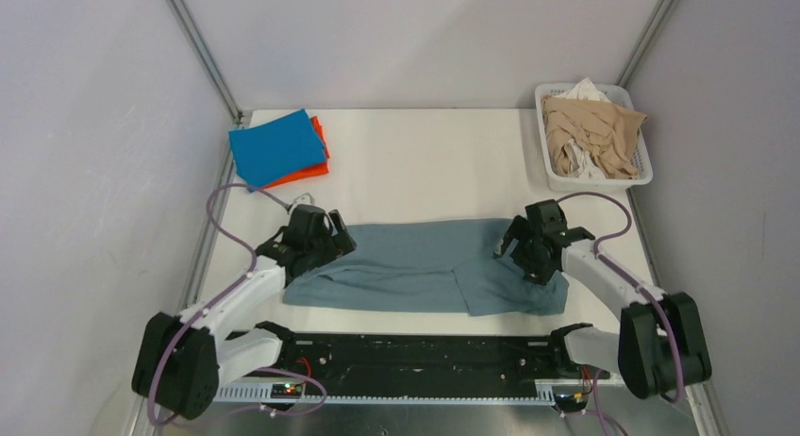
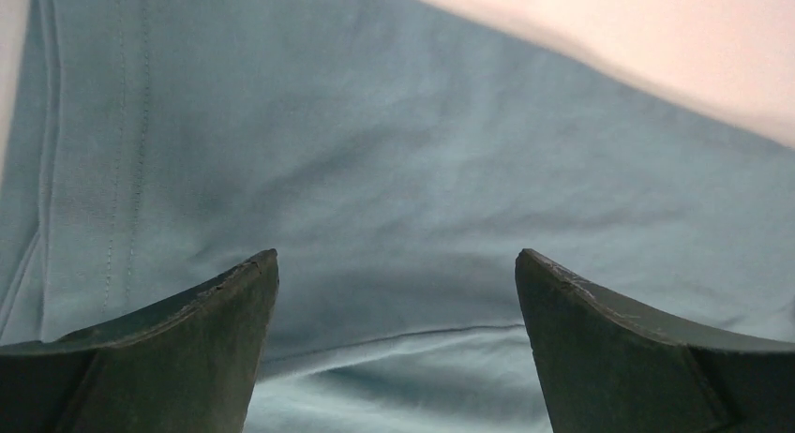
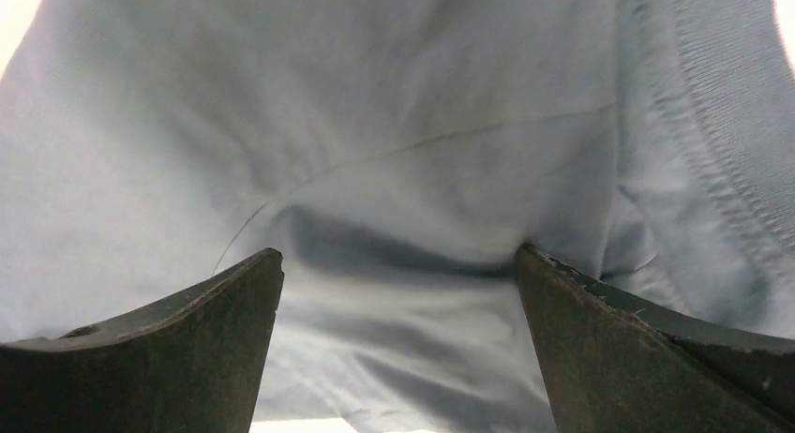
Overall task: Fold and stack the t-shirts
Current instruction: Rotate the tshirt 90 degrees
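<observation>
The dusty grey-blue t-shirt (image 1: 415,266) lies folded lengthwise across the middle of the table. My left gripper (image 1: 325,250) is open over its left end; the left wrist view shows the cloth (image 2: 394,171) between and under the spread fingers (image 2: 216,330). My right gripper (image 1: 528,257) is open over its right end, fingers (image 3: 600,339) pressed into the bunched cloth (image 3: 394,171) near a ribbed hem. A folded bright blue t-shirt (image 1: 277,146) lies on a folded orange one (image 1: 316,167) at the back left.
A white slatted basket (image 1: 557,176) with beige and white garments (image 1: 592,134) stands at the back right. Grey walls close in both sides. A black rail (image 1: 415,356) runs along the near edge between the arm bases.
</observation>
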{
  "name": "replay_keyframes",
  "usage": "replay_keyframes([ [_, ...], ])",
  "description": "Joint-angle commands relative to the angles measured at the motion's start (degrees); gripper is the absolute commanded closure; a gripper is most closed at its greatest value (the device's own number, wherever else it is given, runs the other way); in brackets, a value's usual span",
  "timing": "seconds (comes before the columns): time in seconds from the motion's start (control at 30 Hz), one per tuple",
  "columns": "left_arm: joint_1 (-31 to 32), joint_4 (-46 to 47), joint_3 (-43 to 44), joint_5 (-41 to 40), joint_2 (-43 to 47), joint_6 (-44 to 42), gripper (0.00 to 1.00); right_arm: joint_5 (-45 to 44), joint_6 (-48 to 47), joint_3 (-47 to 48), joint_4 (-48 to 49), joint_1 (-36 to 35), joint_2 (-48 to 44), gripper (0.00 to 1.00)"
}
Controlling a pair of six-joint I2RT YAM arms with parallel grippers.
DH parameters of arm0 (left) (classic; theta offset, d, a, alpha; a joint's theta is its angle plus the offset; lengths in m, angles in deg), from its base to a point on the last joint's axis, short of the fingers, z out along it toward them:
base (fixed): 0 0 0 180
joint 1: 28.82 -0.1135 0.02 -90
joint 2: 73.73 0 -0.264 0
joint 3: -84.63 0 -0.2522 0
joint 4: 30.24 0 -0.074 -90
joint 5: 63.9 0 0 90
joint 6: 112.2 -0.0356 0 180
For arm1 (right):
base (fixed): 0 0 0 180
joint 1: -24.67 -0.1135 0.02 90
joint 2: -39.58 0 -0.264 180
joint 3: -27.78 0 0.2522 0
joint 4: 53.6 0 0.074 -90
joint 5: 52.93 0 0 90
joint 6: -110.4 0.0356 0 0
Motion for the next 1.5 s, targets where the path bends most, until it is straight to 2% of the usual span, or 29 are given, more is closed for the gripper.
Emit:
replay_keyframes([
  [0.0, 0.3, 4.1, -1.2, -1.8, -4.8, -1.3, 0.00, -5.8, -1.4, 2.6, 2.7, 3.6, 4.2, 0.01],
  [0.17, 0.3, 3.7, -4.1, -4.6, -6.8, 0.0, 0.00, -4.9, -3.2, 4.8, 6.2, 6.2, 10.7, 0.01],
  [0.3, 0.3, 3.5, -7.3, -4.2, -4.3, 2.2, 0.00, -2.0, -4.8, 12.8, 9.0, 6.3, 18.6, 0.01],
  [0.4, 0.3, 3.6, -9.6, -0.1, -2.2, 2.8, 0.00, 2.2, -5.2, 20.5, 10.0, 5.2, 27.7, 0.01],
  [0.53, 3.3, 3.6, -12.9, 4.6, 2.8, 6.2, 0.00, 2.4, -7.0, 38.6, 7.6, 1.8, 40.3, 0.01],
  [0.57, 4.4, 3.5, -13.2, 5.2, 4.7, 7.3, 0.00, 2.3, -7.6, 46.8, 4.6, 1.4, 45.1, 0.01],
  [0.6, 6.9, 3.2, -13.7, 5.9, 5.6, 7.8, 0.00, 2.2, -7.8, 50.9, 1.0, 0.8, 47.7, 0.01],
  [0.67, 10.5, 3.0, -14.7, 6.1, 7.6, 10.8, 0.00, 2.3, -8.8, 67.4, -3.4, 0.0, 54.9, 0.00],
  [0.7, 13.0, 3.0, -14.7, 5.9, 8.1, 11.4, 0.00, 2.6, -9.5, 71.3, -4.7, -0.5, 59.5, 0.01],
  [0.73, 14.2, 3.0, -14.3, 5.4, 8.0, 12.2, 0.00, 2.8, -9.9, 79.6, -7.8, -0.9, 61.9, 0.00],
  [0.77, 17.0, 3.0, -13.9, 5.0, 7.1, 12.4, 0.00, 3.3, -10.8, 83.9, -9.3, -1.5, 67.0, 0.01],
  [0.8, 18.5, 3.1, -12.6, 4.1, 6.4, 13.1, 0.00, 3.8, -11.5, 93.6, -12.7, -1.9, 69.4, 0.01],
  [0.83, 21.8, 3.3, -10.9, 3.5, 4.2, 13.5, 0.00, 5.2, -12.3, 98.3, -14.1, -2.4, 74.8, 0.01],
  [0.87, 23.4, 3.5, -10.0, 2.0, 1.2, 14.7, 0.00, 6.1, -12.4, 106.9, -15.7, -2.5, 77.5, 0.01],
  [0.9, 27.0, 4.2, -7.8, 0.4, -0.4, 15.3, 0.00, 8.6, -12.0, 109.9, -15.4, -2.6, 81.3, 0.00],
  [0.93, 28.9, 4.8, -6.5, -0.4, -4.1, 16.5, 0.00, 11.0, -10.5, 111.8, -11.8, -2.6, 82.5, 0.00],
  [0.97, 32.9, 6.1, -3.9, -1.7, -6.1, 17.0, 0.00, 12.5, -9.3, 110.7, -8.8, -2.4, 83.2, 0.00],
  [1.0, 34.8, 6.8, -2.3, -1.9, -10.6, 17.5, 0.00, 15.3, -6.6, 107.3, -2.0, -2.3, 82.8, 0.01],
  [1.07, 39.7, 7.7, 2.8, -1.1, -17.7, 17.3, 0.00, 16.8, -4.1, 105.2, 3.8, -2.4, 83.2, 0.01],
  [1.2, 47.5, 8.0, 10.7, 1.2, -26.7, 16.4, 0.00, 17.5, -4.3, 110.9, 3.9, -4.3, 86.0, 0.01],
  [1.37, 52.8, 10.8, 14.8, 2.6, -28.5, 13.4, 0.00, 17.4, -3.6, 108.8, 7.4, -4.8, 82.9, 0.01],
  [1.47, 54.7, 15.9, 16.7, 5.5, -29.0, 10.9, 0.00, 17.4, -5.0, 109.5, 7.0, -5.1, 80.5, 0.01],
])
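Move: Lying lengthwise under both hands, the grey-blue t-shirt strip has its middle about 19 cm to the left hand's right and 2 cm back, some 3 cm below; the blue folded shirt lies about 30 cm ahead of that hand and 13 cm to its left. From the right hand, the strip's middle is 22 cm left, level with it and about 1 cm below, with the basket roughly 37 cm ahead and 20 cm right. Pressing down some 3 cm onto the strip's left part, the open left hand pauses, then drags it about 25 cm right and 15 cm back, turning 40 degrees clockwise. The right, also open, sinks slightly onto the right part, then sweeps it about 39 cm forward and 20 cm left, rising a few centimetres and tipping its fingers forward. ##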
